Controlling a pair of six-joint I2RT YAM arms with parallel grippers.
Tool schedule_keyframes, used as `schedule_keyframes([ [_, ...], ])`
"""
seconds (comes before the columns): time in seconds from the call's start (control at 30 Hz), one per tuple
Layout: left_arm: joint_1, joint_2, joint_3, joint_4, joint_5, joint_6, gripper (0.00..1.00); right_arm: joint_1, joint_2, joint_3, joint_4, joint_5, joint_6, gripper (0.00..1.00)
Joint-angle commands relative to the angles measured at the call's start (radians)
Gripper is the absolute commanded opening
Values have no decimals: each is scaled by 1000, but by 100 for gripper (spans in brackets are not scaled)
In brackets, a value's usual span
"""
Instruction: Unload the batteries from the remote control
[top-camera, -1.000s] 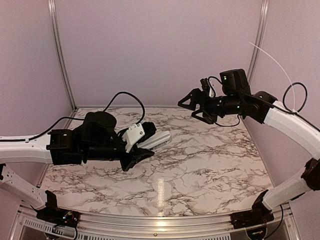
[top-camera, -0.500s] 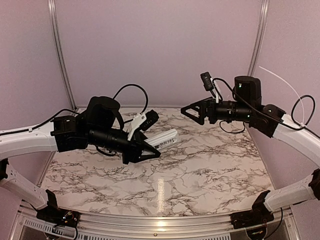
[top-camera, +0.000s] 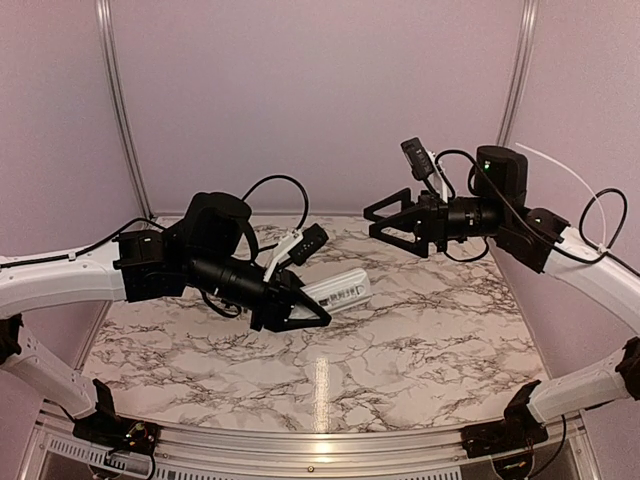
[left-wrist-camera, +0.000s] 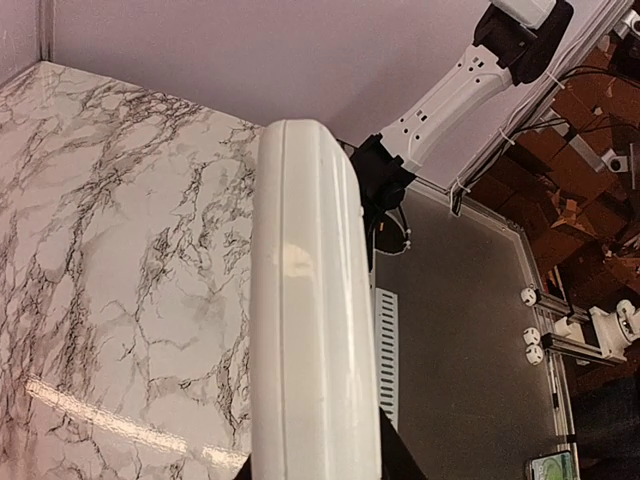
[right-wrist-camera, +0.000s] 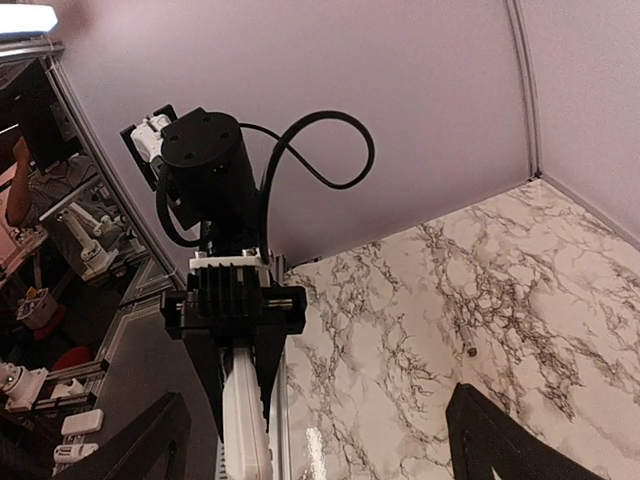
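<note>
My left gripper (top-camera: 298, 312) is shut on one end of the white remote control (top-camera: 338, 290) and holds it in the air above the marble table (top-camera: 420, 340). The remote's free end points right, toward the right arm. In the left wrist view the remote (left-wrist-camera: 310, 320) fills the middle, with only the tips of my left gripper (left-wrist-camera: 315, 470) showing beside it. My right gripper (top-camera: 393, 222) hangs open and empty, up and to the right of the remote. From the right wrist, the left gripper (right-wrist-camera: 236, 330) and remote (right-wrist-camera: 245, 425) face my right gripper (right-wrist-camera: 315, 450). No batteries can be made out for sure.
A tiny slim thing with a dark end (right-wrist-camera: 471, 351) lies on the marble; it is too small to tell what it is. Plain walls (top-camera: 320, 100) close the back and sides. A metal rail (top-camera: 300, 450) runs along the near edge.
The left gripper has carried the remote to the right and a little higher. The right gripper has turned about its wrist, so its spread jaws now show.
</note>
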Motion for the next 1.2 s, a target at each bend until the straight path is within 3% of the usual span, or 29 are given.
schedule_keyframes([
  [0.0,6,-2,1,64,35,-55,10,-11,24,1,1,-173,51,86],
  [0.63,51,30,-5,224,121,-157,10,74,72,3,-17,-200,95,67],
  [0.93,61,51,7,264,142,-164,10,92,100,29,-48,-177,79,48],
  [1.17,73,47,4,287,152,-156,10,93,116,51,-110,-151,45,52],
])
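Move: The remote control, already held at one end in the left fingers, has its middle about 4 cm to the right of the left hand and 1 cm ahead, at roughly its height. From the right hand, empty and wide open, the remote's middle lies some 7 cm back, 7 cm to the left and 8 cm below. The left fingers gripping it are about 8 cm back, 11 cm left and 8 cm below the right hand. The remote's free end is what the right hand makes for: it comes back about 4 cm, left and down, sinking most at the end, turning some 15 degrees counter-clockwise while its fingers narrow to half open around that end. The left hand keeps its grip and raises the remote about 3 cm and slightly forward to meet it, rolling the free end upward. ##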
